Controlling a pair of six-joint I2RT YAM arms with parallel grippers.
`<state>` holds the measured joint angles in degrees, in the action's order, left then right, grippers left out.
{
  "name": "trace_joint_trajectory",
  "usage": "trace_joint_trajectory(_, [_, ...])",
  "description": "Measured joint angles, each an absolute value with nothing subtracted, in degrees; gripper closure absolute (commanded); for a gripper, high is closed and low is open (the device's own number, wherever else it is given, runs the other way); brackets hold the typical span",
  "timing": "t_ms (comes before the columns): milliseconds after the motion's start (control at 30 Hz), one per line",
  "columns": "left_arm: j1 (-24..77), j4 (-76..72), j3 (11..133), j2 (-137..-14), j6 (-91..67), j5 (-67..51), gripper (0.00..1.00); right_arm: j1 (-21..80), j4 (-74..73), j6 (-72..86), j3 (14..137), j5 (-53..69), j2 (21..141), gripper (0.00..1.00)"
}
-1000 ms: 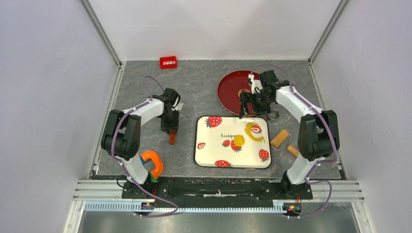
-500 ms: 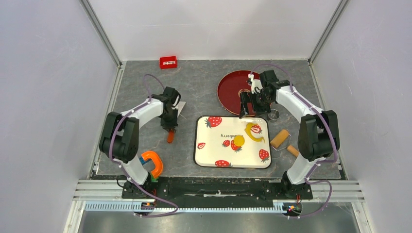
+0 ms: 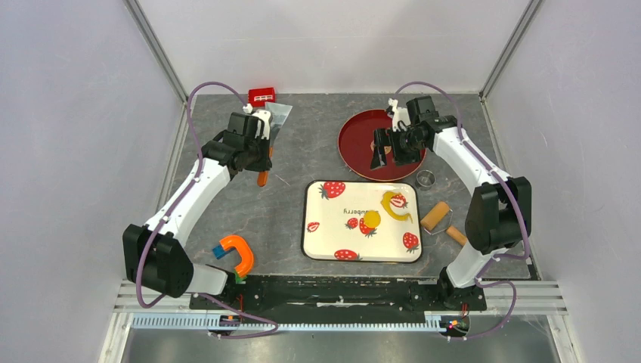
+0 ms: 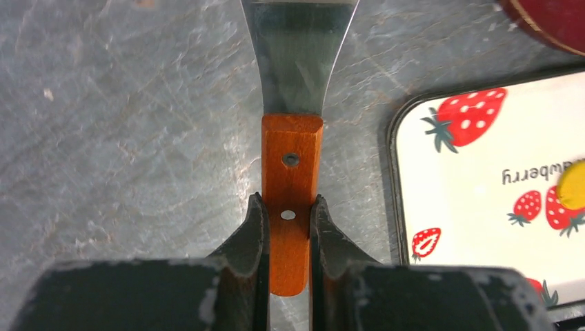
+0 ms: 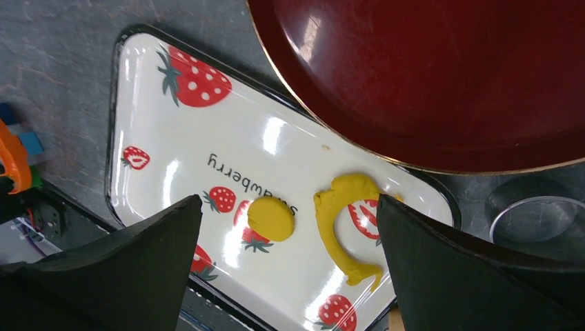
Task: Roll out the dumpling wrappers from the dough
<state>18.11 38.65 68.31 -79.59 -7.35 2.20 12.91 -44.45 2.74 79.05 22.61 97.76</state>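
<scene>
A small round yellow dumpling wrapper lies flat on the strawberry-print tray. A curved ragged strip of yellow dough lies just right of it. My left gripper is shut on the orange wooden handle of a scraper, held above the grey table left of the tray. Its metal blade points away. My right gripper hangs open over the near edge of the red plate, holding nothing.
A tan wooden roller lies right of the tray. A round metal cutter ring sits between roller and plate. A red box stands at the back left. An orange and blue clamp-like tool lies near the left base.
My left gripper closed on the scraper's handle and carried it up and toward the back as the arm stretched out. My right gripper shifted slightly farther over the plate.
</scene>
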Motion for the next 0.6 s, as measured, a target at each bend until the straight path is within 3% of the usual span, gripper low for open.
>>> trace_joint_trajectory(433, [18.3,40.7,70.2,-82.4,4.9,-16.1,0.98,12.9,-43.9,6.7,90.1,28.9,96.9,0.02])
trace_joint_trajectory(600, [21.4,43.7,70.2,-85.4,8.1,-17.6,0.98,12.9,-42.9,8.1,90.8,32.0,96.4,0.02])
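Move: The dough disc on the tray, which the scraper in the left hand is being taken to, lies about 27 cm right of that hand, 8 cm back and 16 cm below. The dough strip is some 6 cm farther right than the disc and 3 cm farther out; the red plate's middle is about 30 cm right of the left hand and 12 cm ahead. From the empty right hand the disc lies roughly 10 cm back, 7 cm left and 12 cm down, with the plate's middle 10 cm ahead and 4 cm left. The scraper, still pinched by its wooden handle, is carried by the left hand about 6 cm right and then also back and down towards the tray, after a slight rise, while the wrist swings it some 25 degrees clockwise. The right hand, fingers staying wide open, climbs away from the tray, drifting forward and left over the plate. ##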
